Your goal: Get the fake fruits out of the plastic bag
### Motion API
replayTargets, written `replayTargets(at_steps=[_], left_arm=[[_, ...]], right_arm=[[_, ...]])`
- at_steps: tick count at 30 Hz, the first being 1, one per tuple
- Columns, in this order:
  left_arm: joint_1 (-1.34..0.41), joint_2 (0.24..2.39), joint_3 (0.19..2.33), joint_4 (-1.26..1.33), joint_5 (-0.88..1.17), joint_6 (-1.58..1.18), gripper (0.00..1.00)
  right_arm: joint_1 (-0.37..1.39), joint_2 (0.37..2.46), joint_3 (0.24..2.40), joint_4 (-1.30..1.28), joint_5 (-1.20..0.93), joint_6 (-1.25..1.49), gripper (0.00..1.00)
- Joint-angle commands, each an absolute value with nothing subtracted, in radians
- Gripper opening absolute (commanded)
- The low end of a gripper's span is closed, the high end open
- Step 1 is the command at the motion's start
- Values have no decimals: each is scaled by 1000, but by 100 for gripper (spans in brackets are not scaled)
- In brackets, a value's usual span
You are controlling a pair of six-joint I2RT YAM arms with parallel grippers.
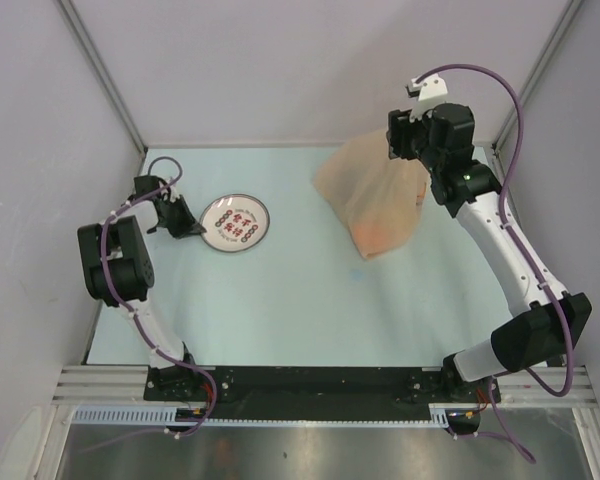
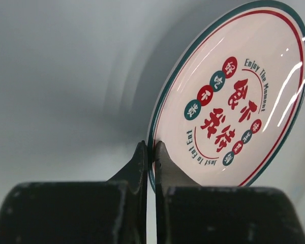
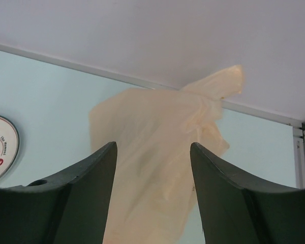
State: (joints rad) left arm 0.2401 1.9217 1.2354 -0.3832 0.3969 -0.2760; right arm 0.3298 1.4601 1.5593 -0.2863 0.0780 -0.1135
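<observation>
The plastic bag (image 1: 372,190) is a pale-orange translucent heap at the back right of the table. An orange mass of fake fruits (image 1: 382,236) shows through its lower end, and single fruits cannot be told apart. My right gripper (image 1: 404,140) hovers at the bag's top. In the right wrist view its fingers (image 3: 91,173) stand open, with the bag (image 3: 162,117) beyond them and nothing gripped. My left gripper (image 1: 184,226) is at the left edge of the round white plate (image 1: 236,222). The left wrist view shows it (image 2: 151,150) shut on the plate's rim (image 2: 157,109).
The plate carries red and green printed writing (image 2: 229,109). Grey walls close in the pale-blue table (image 1: 280,300) at the back and on both sides. A metal rail (image 1: 300,385) runs along the near edge by the arm bases.
</observation>
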Motion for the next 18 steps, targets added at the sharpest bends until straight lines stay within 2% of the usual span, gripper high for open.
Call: replayTargets(at_steps=[1,6,9,12,14,18], left_arm=[[235,1893,1152,-374,608,-226,0],[117,1954,1197,-628,689,-4,0],[33,1902,1123,-626,683,118,0],[-160,1835,1075,-646,640,239,0],[-227,1807,1045,-646,617,294,0],[-355,1807,1012,-627,615,295,0]], right_arm=[[304,1424,1542,-264,58,-112,64],[288,1419,1520,-247,41,-121,64],[275,1417,1508,-245,29,-124,64],[261,1411,1503,-248,28,-129,64],[250,1407,1499,-253,25,-130,64],[235,1393,1486,-261,20,-124,64]])
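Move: The left hand already has the plate's left rim pinched; the plate's middle lies about 9 cm to its right and 2 cm ahead, level with the fingers. The clear table it is taken to is some 29 cm right and 20 cm back. The plastic bag lies about 50 cm right and 10 cm ahead. From the high, empty right hand the bag is about 7 cm ahead, 4 cm left and 32 cm below. Keeping its pinch on the plate's rim, the left hand drags the plate low over the table, right and back towards the clear space near the front edge, speeding up over about 25 cm while turning some 55 degrees clockwise. The open right hand eases about 3 cm right and slightly down, high above the bag and not touching it. ##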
